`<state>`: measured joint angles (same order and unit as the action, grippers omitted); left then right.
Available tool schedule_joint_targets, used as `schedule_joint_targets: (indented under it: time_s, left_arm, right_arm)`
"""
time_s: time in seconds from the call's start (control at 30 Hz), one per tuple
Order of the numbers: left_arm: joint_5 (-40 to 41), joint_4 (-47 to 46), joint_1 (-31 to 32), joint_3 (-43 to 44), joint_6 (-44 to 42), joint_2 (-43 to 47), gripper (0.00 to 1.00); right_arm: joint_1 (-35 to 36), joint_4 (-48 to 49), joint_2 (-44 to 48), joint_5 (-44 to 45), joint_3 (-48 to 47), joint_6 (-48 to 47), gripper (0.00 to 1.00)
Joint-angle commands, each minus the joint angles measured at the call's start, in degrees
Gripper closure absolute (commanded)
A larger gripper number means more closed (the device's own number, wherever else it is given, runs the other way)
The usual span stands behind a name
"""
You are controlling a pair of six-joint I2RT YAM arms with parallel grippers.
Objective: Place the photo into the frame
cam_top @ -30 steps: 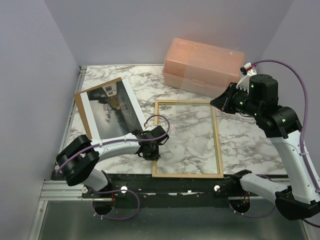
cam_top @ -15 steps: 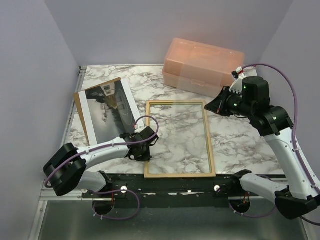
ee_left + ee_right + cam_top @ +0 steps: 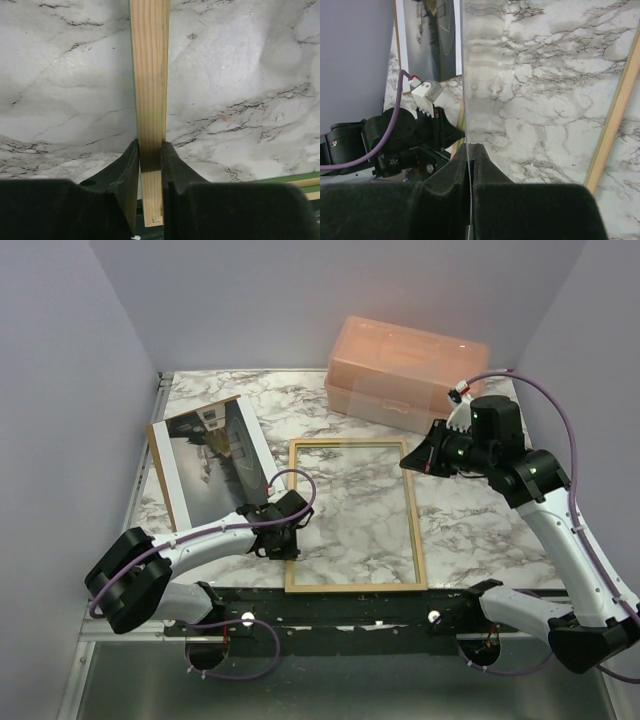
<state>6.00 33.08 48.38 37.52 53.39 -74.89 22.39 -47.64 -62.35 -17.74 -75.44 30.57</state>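
The frame lies on the marble table with its pale wood back up. My left gripper is shut on the frame's left rail near its near corner, and a green edge shows low at the right. My right gripper hovers at the frame's far right corner, shut on the edge of a thin clear pane that reaches over the opening. The photo, grey picture up, rests on a brown backing panel at the left. The photo also shows in the right wrist view.
A peach plastic box stands at the back, just beyond the right gripper. Walls close the left, back and right sides. The left arm stretches along the table's near edge. The frame's right rail runs at the right of the right wrist view.
The frame has slid left toward the photo, carried by my left gripper. My right gripper moved left and nearer with the pane. My left arm drew back to the left.
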Motion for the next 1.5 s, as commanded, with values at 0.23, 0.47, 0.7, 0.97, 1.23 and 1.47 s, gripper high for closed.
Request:
schedule_joint_targets:
  time_s: [0.23,0.47,0.7,0.97,1.23,1.47]
  left_arm:
    - [2.71,-0.57,-0.54,1.44,-4.59,1.86,0.65]
    - [3.48,0.57,-0.65,4.64,-6.15,-4.6,0.8]
    - [4.54,1.05,-0.66,6.99,-5.98,-8.47,0.86]
    - [4.07,1.95,-0.65,8.5,-6.13,-8.24,0.65]
    - [3.92,2.74,-0.66,6.53,-4.45,2.38,0.31]
    - [5.61,5.68,-0.95,3.08,-2.39,14.29,0.31]
  right_arm:
    - [-0.23,1.99,-1.16,-5.23,0.57,-1.23,1.0]
    - [-0.21,1.74,-1.71,-5.75,0.56,-1.86,1.0]
    - [-0.24,3.03,-2.04,-6.66,-0.01,-1.02,1.0]
    - [-0.24,2.82,-2.68,-7.36,-0.06,-1.41,1.0]
    - [-0.24,2.89,-2.31,-7.26,0.64,-2.45,1.0]
    - [-0.7,4.4,-4.21,-15.23,0.64,-2.42,1.0]
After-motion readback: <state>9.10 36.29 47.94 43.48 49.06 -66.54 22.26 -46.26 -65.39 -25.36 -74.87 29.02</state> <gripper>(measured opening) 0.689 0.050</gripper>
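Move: The left fingers are shut on the frame's left rail, a few centimetres from its near end; the frame's middle lies about 11 cm ahead of that hand and 14 cm to its right, practically level. The photo is some 24 cm ahead of this hand and 19 cm to its left. From the right hand, which holds the clear sheet up high, the frame's middle lies about 28 cm below, 9 cm left and 1 cm ahead; the pink box is roughly 33 cm ahead, 3 cm right and 21 cm lower. The left fingers loosen their grip on the frame's left rail, close again and nudge it forward about 2.5 cm and slightly right, then let go, opening wide. The hand lifts roughly 6 cm straight up off the rail, its fingertips swinging forward some 10 degrees. The right hand keeps its pinch on the clear sheet's edge, easing about 2 cm left and 1 cm down over the frame with a slight counter-clockwise turn. ##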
